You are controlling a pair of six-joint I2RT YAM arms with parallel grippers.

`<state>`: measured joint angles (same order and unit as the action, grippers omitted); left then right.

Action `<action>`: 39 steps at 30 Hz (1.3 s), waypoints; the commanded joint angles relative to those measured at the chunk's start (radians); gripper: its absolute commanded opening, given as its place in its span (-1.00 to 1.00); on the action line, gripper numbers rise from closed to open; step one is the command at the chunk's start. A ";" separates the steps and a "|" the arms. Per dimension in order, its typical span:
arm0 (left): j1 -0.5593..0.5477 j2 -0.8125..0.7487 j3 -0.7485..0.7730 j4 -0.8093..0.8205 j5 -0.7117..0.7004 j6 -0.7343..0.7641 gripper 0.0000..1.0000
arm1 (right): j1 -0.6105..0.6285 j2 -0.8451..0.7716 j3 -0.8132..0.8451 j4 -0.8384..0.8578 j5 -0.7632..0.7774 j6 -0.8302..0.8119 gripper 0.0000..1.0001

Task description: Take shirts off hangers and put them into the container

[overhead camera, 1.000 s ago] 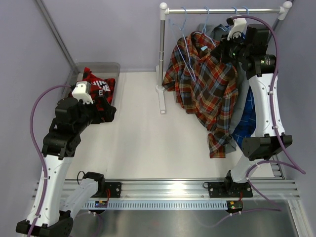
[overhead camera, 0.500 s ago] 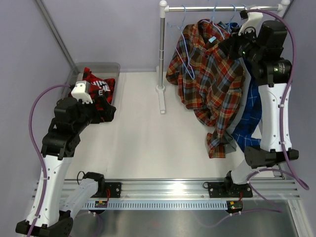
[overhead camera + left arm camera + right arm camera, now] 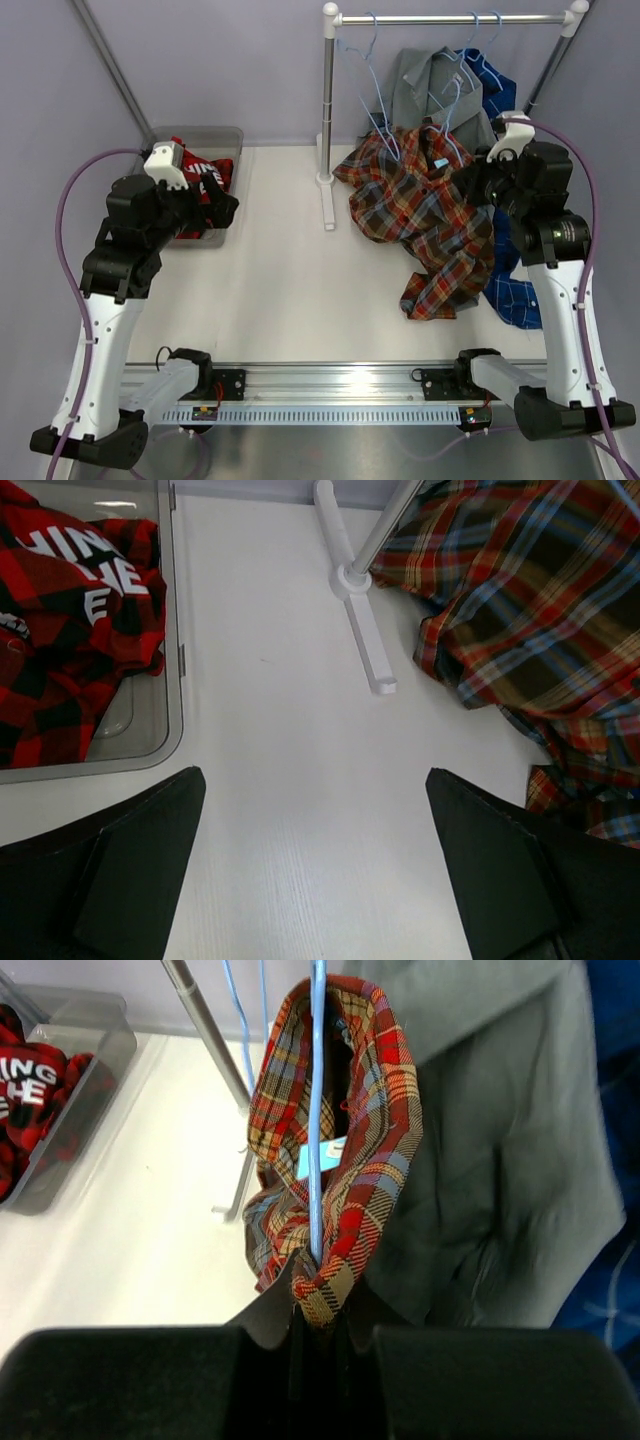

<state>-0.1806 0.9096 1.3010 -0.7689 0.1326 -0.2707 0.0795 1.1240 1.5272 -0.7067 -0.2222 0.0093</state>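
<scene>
My right gripper [image 3: 468, 182] is shut on the collar of the orange-red-blue plaid shirt [image 3: 425, 220], together with the light-blue hanger [image 3: 317, 1110] wire inside it. That shirt sags from the grip onto the table. In the right wrist view the jaws [image 3: 320, 1305] pinch the collar fold and the wire. A grey shirt [image 3: 425, 75] and a blue plaid shirt [image 3: 495, 85] hang on the rail behind. The red-black shirt [image 3: 200, 178] lies in the container [image 3: 195, 135] at the back left. My left gripper [image 3: 225, 210] hovers open and empty beside the container's near right corner [image 3: 172, 680].
The white rack post [image 3: 328, 100] and its foot [image 3: 365, 645] stand between the container and the shirts. An empty light-blue hanger [image 3: 372, 70] hangs from the rail [image 3: 450, 18]. The blue plaid shirt's tail [image 3: 515, 295] trails by the right arm.
My right arm has come down and forward from the rail, drawing the plaid shirt and its hanger off the rail. The left arm rose slightly toward the container, still open.
</scene>
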 commanded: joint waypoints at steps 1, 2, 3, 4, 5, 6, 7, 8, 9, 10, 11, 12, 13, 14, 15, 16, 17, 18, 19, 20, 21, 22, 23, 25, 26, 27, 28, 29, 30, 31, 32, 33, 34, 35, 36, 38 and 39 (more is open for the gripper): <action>-0.013 0.031 0.081 0.034 0.064 -0.024 0.98 | 0.006 -0.114 -0.088 -0.005 0.029 0.057 -1.00; -0.014 0.053 0.102 0.034 0.074 -0.028 0.98 | 0.005 -0.130 -0.110 -0.028 0.023 0.063 -1.00; -0.022 0.064 0.113 0.034 0.081 -0.036 0.98 | 0.005 -0.144 -0.154 -0.040 0.015 0.073 -1.00; -0.025 0.074 0.124 0.034 0.085 -0.038 0.98 | 0.005 -0.171 -0.177 -0.049 0.004 0.083 -1.00; -0.028 0.095 0.145 0.034 0.091 -0.044 0.98 | 0.006 -0.191 -0.224 -0.057 -0.028 0.099 -1.00; -0.034 0.104 0.156 0.034 0.094 -0.045 0.98 | 0.008 -0.210 -0.248 -0.060 -0.046 0.107 -1.00; -0.043 0.113 0.170 0.034 0.098 -0.045 0.98 | 0.008 -0.242 -0.266 -0.065 -0.058 0.115 -1.00; -0.049 0.124 0.184 0.036 0.099 -0.047 0.98 | 0.008 -0.259 -0.281 -0.083 -0.083 0.121 -1.00; -0.063 0.144 0.213 0.036 0.101 -0.050 0.98 | 0.011 -0.273 -0.309 -0.092 -0.104 0.116 -1.00; -0.071 0.153 0.227 0.034 0.105 -0.051 0.98 | 0.011 -0.309 -0.321 -0.099 -0.129 0.115 -1.00; -0.080 0.163 0.242 0.034 0.108 -0.053 0.98 | 0.016 -0.331 -0.334 -0.102 -0.185 0.112 -1.00; -0.103 0.182 0.273 0.037 0.107 -0.059 0.98 | 0.020 -0.372 -0.352 -0.102 -0.218 0.100 -1.00; -0.118 0.193 0.288 0.036 0.107 -0.061 0.98 | 0.026 -0.388 -0.355 -0.103 -0.262 0.097 -1.00; -0.134 0.202 0.302 0.037 0.104 -0.062 0.98 | 0.031 -0.400 -0.355 -0.106 -0.288 0.093 -1.00; -0.172 0.213 0.317 0.037 0.101 -0.067 0.98 | 0.042 -0.403 -0.348 -0.114 -0.314 0.083 -1.00; -0.196 0.231 0.346 0.037 0.095 -0.067 0.98 | 0.049 -0.403 -0.338 -0.126 -0.356 0.078 -1.00; -0.220 0.241 0.362 0.037 0.079 -0.067 0.98 | 0.058 -0.398 -0.332 -0.128 -0.382 0.072 -1.00; -0.274 0.251 0.374 0.037 0.065 -0.065 0.98 | 0.069 -0.395 -0.328 -0.126 -0.402 0.064 -1.00; -0.304 0.273 0.400 0.037 0.043 -0.065 0.98 | 0.097 -0.388 -0.326 -0.119 -0.429 0.061 -1.00; -0.330 0.284 0.412 0.037 0.027 -0.070 0.98 | 0.114 -0.380 -0.320 -0.114 -0.439 0.060 -1.00; -0.386 0.294 0.425 0.037 0.015 -0.073 0.98 | 0.130 -0.365 -0.314 -0.112 -0.443 0.057 -1.00; -0.416 0.305 0.438 0.037 -0.002 -0.076 0.98 | 0.170 -0.353 -0.306 -0.108 -0.442 0.057 -1.00; -0.442 0.328 0.464 0.037 -0.037 -0.079 0.98 | 0.192 -0.340 -0.289 -0.103 -0.433 0.060 -1.00; -0.517 0.351 0.494 0.037 -0.097 -0.081 0.98 | 0.253 -0.308 -0.274 -0.064 -0.405 0.066 -1.00; -0.537 0.374 0.524 0.037 -0.120 -0.081 0.98 | 0.269 -0.296 -0.253 -0.047 -0.395 0.084 -1.00; -0.577 0.386 0.538 0.037 -0.134 -0.084 0.98 | 0.279 -0.267 -0.240 -0.024 -0.390 0.093 -1.00; -0.594 0.397 0.552 0.037 -0.193 -0.084 0.98 | 0.287 -0.251 -0.228 0.013 -0.393 0.098 -1.00; -0.623 0.417 0.578 0.037 -0.217 -0.090 0.98 | 0.307 -0.233 -0.198 0.027 -0.390 0.109 -1.00; -0.637 0.428 0.589 0.037 -0.238 -0.093 0.98 | 0.318 -0.202 -0.182 0.044 -0.382 0.112 -1.00; -0.651 0.439 0.599 0.037 -0.278 -0.094 0.98 | 0.331 -0.187 -0.168 0.070 -0.369 0.112 -1.00; -0.669 0.449 0.610 0.037 -0.292 -0.097 0.98 | 0.360 -0.170 -0.142 0.084 -0.358 0.110 -1.00; -0.675 0.471 0.629 0.039 -0.304 -0.096 0.97 | 0.371 -0.143 -0.131 0.107 -0.349 0.110 -1.00; -0.681 0.483 0.638 0.039 -0.324 -0.096 0.97 | 0.382 -0.129 -0.122 0.121 -0.342 0.112 -1.00; -0.692 0.494 0.646 0.039 -0.333 -0.099 0.96 | 0.400 -0.115 -0.107 0.133 -0.345 0.116 -1.00; -0.697 0.514 0.661 0.039 -0.341 -0.101 0.94 | 0.413 -0.092 -0.098 0.150 -0.345 0.116 -1.00; -0.707 0.535 0.681 0.039 -0.370 -0.099 0.89 | 0.434 -0.072 -0.073 0.159 -0.339 0.115 -1.00; -0.709 0.554 0.690 0.040 -0.381 -0.099 0.87 | 0.457 -0.052 -0.065 0.170 -0.335 0.113 -1.00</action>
<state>-0.8780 1.4330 1.9369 -0.7658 -0.1612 -0.3599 0.4915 1.0550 1.3930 -0.6609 -0.5556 0.1074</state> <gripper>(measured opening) 0.942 0.123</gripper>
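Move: The plaid shirt's blue hanger, already off the rod, is pinched at its near shoulder in my right fingers; its middle is about 12 cm ahead and 7 cm left of that hand, at its height. The grey shirt hangs about 17 cm ahead and 3 cm left, the empty hanger 14 cm ahead and 19 cm left. From my open left hand the plaid shirt's hanger is some 18 cm ahead and 46 cm right, slightly higher. Keeping my pinch on hanger and collar, I draw my right hand back about 14 cm, sinking at first, then swing it left across the front of the rack, turning some 40 degrees counter-clockwise and rising again. Meanwhile my left hand, still open, sweeps right about 20 cm and rises, turning clockwise, to bring its jaws up to the hanger's free side. ##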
